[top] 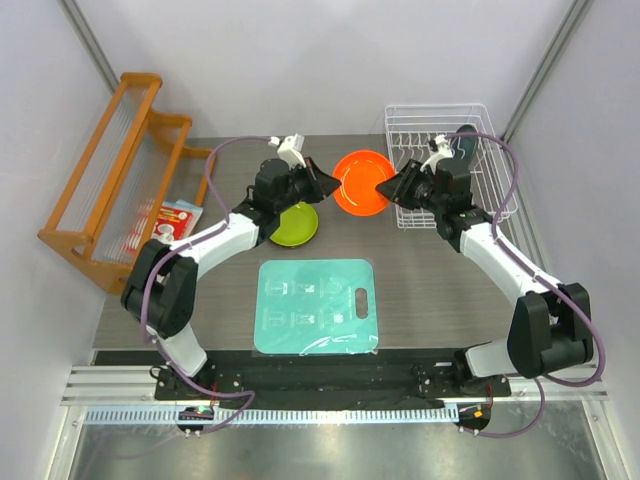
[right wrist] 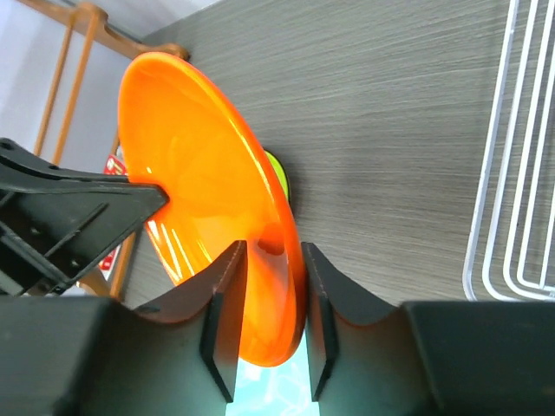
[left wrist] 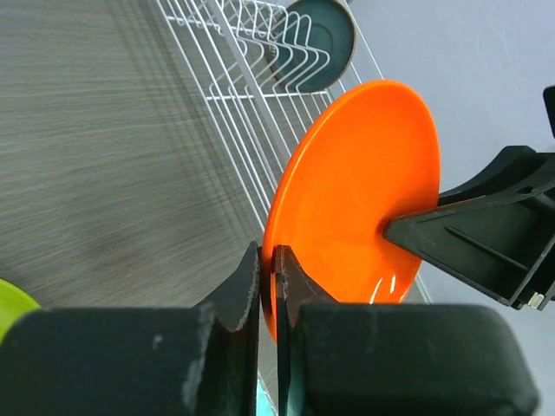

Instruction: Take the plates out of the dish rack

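An orange plate (top: 362,183) is held roughly flat above the table between both arms. My left gripper (left wrist: 267,256) is shut on its rim, at the plate's left side (top: 335,181). My right gripper (right wrist: 273,251) straddles the opposite rim (top: 385,187), and its jaws stand apart with a gap on one side of the orange plate (right wrist: 199,165). A lime green plate (top: 293,224) lies flat on the table under the left arm. A blue-teal plate (top: 463,143) stands upright in the white wire dish rack (top: 490,130) at the back right.
A teal rectangular mat (top: 315,305) lies at the table's middle front. An orange wooden slanted rack (top: 110,190) stands at the left edge, with a red and white item (top: 178,218) beside it. Grey walls close in both sides.
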`<state>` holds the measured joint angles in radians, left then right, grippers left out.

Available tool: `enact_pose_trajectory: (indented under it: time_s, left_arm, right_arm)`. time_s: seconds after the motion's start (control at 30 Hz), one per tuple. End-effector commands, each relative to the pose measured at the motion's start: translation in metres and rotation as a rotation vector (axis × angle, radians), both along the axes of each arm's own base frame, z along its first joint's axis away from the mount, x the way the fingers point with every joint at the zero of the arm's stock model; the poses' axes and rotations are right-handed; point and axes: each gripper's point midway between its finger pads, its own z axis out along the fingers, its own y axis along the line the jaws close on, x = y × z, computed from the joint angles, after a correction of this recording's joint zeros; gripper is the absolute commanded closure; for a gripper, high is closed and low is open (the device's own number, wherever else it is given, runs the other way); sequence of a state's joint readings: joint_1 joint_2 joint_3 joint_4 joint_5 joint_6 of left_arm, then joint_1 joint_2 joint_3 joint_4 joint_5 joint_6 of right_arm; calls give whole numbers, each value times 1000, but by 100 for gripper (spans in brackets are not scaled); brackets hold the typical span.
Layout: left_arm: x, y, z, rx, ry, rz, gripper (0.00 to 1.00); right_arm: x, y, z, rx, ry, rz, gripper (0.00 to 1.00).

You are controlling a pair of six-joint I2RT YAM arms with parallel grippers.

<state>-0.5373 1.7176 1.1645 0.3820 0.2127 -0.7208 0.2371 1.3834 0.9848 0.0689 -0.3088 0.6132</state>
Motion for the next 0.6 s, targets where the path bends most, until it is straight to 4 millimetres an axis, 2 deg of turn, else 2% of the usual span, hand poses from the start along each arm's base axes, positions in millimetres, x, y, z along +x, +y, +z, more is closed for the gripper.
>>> enact_pose_trajectory:
  time_s: [0.0,0.17,0.23,0.3,0.33,0.37,0.47,0.57]
  left_arm:
    - [3,18,-13,121,-27,72,100]
    - [3,17,-15,126,-30,61,100]
    - [3,15,-17,126,-24,57,100]
    - [4,16,-19,126,-20,61,100]
    - [4,17,-18,125,-24,68,100]
    - [5,19,-18,130,-24,78,100]
    - [7,23,-21,150,-17,99,100]
    - [7,26,-25,162,-12,109,100]
  right_arm:
    - [7,14,37,12,-113,52,67]
    - [11,18,38,20,-111,65,68]
    - [11,19,38,24,-113,72,72]
    - [10,19,35,21,-107,78,63]
    - [10,20,34,18,-106,82,54]
    - [10,19,33,17,-105,79,49]
    - [11,17,31,6,-105,71,41]
    - [11,17,31,6,-103,71,40]
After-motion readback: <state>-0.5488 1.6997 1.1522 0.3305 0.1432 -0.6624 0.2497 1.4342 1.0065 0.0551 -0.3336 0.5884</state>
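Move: The orange plate is shut in the left fingers by its left rim, its middle some 5 cm to their right, while the right fingers stand loosely around its right rim, that middle about 5 cm to their left. The green plate awaiting it lies roughly 6 cm back from the left hand, 10 cm to its left and 20 cm below. From the right hand, the dark plate is about 11 cm ahead, 19 cm right and 13 cm lower. The right fingers spread from about a third to over half open around the orange plate's right rim, giving it up to the left hand, while that hand sinks only about 1.5 cm, drifts some 1 cm left and stays around the rim. The left fingers keep their shut pinch on the opposite rim and carry the plate along with it, about 1 cm down and 1 cm left towards the green plate, the wrist rolling barely 5 degrees so its left side rises. ##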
